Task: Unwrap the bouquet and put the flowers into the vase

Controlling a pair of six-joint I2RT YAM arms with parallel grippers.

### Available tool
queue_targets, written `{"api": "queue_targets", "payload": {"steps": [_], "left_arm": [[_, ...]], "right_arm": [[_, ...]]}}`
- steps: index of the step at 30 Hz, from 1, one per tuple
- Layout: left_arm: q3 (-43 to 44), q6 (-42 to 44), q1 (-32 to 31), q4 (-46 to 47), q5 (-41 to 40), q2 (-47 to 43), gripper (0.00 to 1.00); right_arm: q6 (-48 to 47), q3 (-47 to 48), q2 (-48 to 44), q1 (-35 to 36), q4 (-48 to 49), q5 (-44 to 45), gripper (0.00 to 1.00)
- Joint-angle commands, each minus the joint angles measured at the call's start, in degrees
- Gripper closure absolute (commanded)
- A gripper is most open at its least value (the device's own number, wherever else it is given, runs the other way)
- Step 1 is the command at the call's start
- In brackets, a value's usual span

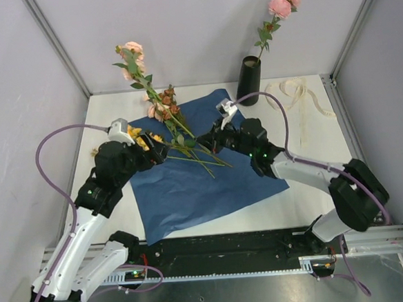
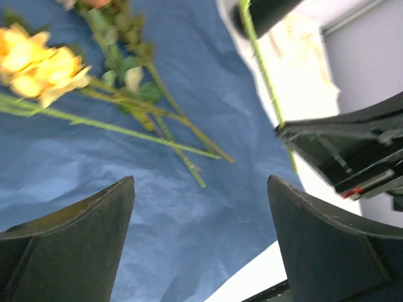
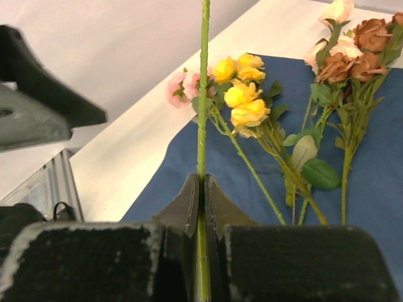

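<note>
The blue paper [image 1: 204,185] lies spread flat on the table with several loose flowers [image 1: 180,135] on it: yellow ones [image 3: 242,94], brownish-red ones [image 3: 352,56] and a pink one [image 3: 182,85]. My right gripper [image 1: 208,140] [image 3: 203,179] is shut on a thin green stem [image 3: 203,94] whose peach-pink head [image 1: 133,51] stands raised at the back left. My left gripper [image 1: 156,151] [image 2: 200,182] hangs open high above the paper's left part, beside the yellow flowers [image 2: 38,69], holding nothing. The black vase [image 1: 250,71] stands upright at the back with one pink flower [image 1: 279,7] in it.
The cream ribbon [image 1: 298,92] lies loose on the table right of the vase. Grey walls close in the back and both sides. The two grippers are close together over the paper's middle.
</note>
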Motion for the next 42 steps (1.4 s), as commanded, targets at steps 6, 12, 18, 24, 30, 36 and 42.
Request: {"api": "queue_targets", "payload": {"steps": [6, 12, 18, 24, 30, 36, 42], "left_arm": [[-5.54, -8.09, -0.29, 32.8, 12.87, 0.46, 0.21], [-6.18, -11.61, -0.29, 40.79, 17.31, 4.93, 0.26], [-7.42, -13.69, -0.76, 46.53, 22.06, 6.89, 0.39], [-8.39, -13.2, -0.91, 47.38, 25.0, 7.19, 0.95], [-6.39, -5.61, -0.88, 39.35, 29.34, 5.55, 1.0], [-4.51, 3.04, -1.22, 25.15, 30.07, 3.76, 1.0], [-4.01, 5.88, -2.03, 22.4, 33.31, 2.83, 1.0]], "right_arm": [[3.91, -10.55, -15.16, 6.83, 11.83, 9.34, 1.0], [2.87, -14.72, -20.39, 12.01, 13.7, 14.23, 1.0], [1.15, -15.28, -20.26, 15.82, 14.76, 16.42, 1.0], [2.16, -15.29, -18.73, 17.53, 15.51, 16.71, 0.99], [3.17, -15.02, -23.07, 15.89, 11.93, 19.74, 0.51], [3.01, -6.0, -22.41, 12.8, 4.0, 17.7, 0.32], [4.99, 3.15, -16.73, 11.16, -0.24, 14.86, 0.24]]}}
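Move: The stretch of held flower stem that the left hand goes for is about 12 cm ahead of it, 9 cm right and 3 cm higher. The yellow flowers lie some 16 cm ahead, 10 cm left and 21 cm below; the loose stem ends are 3 cm ahead, 20 cm right and 21 cm below. From the right hand, already gripping the stem, the left gripper is about 19 cm left, 3 cm back and level. Right hand draws the stem some 11 cm back; left reaches up-right, pinches it, then right opens and rises. ##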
